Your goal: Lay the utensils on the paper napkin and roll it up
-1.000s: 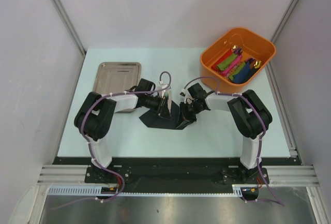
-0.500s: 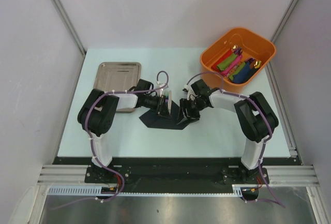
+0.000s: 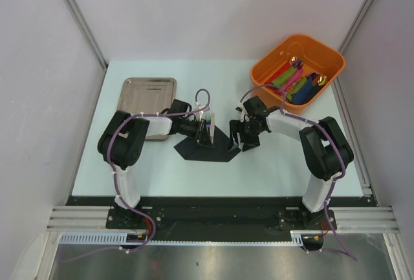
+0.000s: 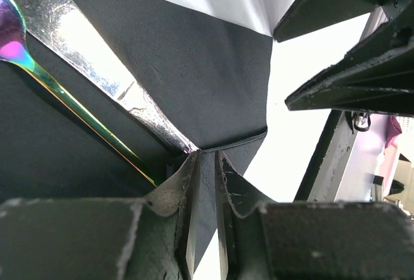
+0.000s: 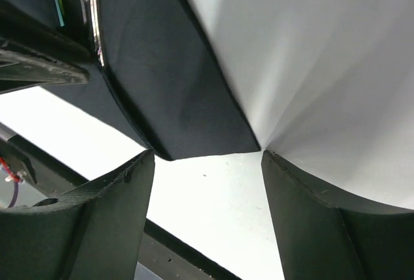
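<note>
The black paper napkin lies in the middle of the table with its right part lifted and folded. My left gripper is shut on a fold of the napkin, pinching it between its fingertips. An iridescent utensil and a shiny steel one lie on the napkin by the left jaws. My right gripper is open and empty at the napkin's right edge, its fingers just off the paper.
A steel tray sits at the back left, beside the left arm. An orange bin with coloured rolled napkins and gold-tipped cutlery stands at the back right. White walls close in both sides.
My right gripper has let go of the napkin's right edge, opened and drawn back to the right. My left gripper has shifted slightly right, still pinching the fold.
</note>
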`<action>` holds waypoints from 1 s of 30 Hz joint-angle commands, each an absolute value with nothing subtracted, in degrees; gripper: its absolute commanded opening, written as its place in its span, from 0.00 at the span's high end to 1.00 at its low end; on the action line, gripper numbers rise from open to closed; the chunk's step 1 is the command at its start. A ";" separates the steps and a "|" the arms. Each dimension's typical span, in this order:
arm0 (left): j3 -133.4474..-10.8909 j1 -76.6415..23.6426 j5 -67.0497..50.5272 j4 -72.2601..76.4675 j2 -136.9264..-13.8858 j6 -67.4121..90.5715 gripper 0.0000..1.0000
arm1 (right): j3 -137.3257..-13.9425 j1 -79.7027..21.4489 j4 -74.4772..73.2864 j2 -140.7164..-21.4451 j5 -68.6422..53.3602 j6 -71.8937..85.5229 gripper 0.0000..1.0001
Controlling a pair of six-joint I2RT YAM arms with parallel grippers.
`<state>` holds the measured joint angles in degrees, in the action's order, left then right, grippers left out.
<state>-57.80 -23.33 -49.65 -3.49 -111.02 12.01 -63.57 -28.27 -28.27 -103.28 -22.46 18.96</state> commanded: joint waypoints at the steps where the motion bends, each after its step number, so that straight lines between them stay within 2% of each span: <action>1: -57.74 -22.59 -50.63 -1.93 -111.44 11.86 0.81 | -65.83 -28.39 -29.35 -104.50 -17.76 17.93 0.28; 6: -57.92 -22.50 -50.71 -1.84 -111.71 11.87 0.82 | -66.18 -28.39 -28.83 -106.69 -19.51 18.72 0.29; 11: -58.01 -22.50 -50.71 -1.76 -111.88 11.95 0.82 | -66.80 -27.86 -27.86 -108.63 -24.69 19.78 0.34; 15: -58.10 -22.41 -50.71 -1.67 -112.06 11.87 0.82 | -66.80 -26.81 -26.99 -109.51 -30.04 21.44 0.43; 26: -58.18 -22.24 -50.98 -1.50 -112.41 12.04 0.83 | -64.95 -26.63 -19.25 -105.91 -41.83 27.77 0.48; 30: -58.10 -22.15 -51.06 -1.32 -112.24 11.95 0.83 | -65.39 -27.33 -19.60 -106.61 -42.36 28.04 0.57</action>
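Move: The right hand stands open over the paper napkin's right corner, which lies about 1 cm to its left, level fore-and-aft and 2 cm below. The knife's middle is some 10 cm to its left and 5 cm farther out, with the fork about 12 cm left and 5 cm out. From the left hand, pinning the napkin by the knife's lower end, that corner is roughly 12 cm to the right, level fore-and-aft. Right hand partly closes and sweeps the napkin's corner about 4 cm left, then rising, towards the pinning left hand. ##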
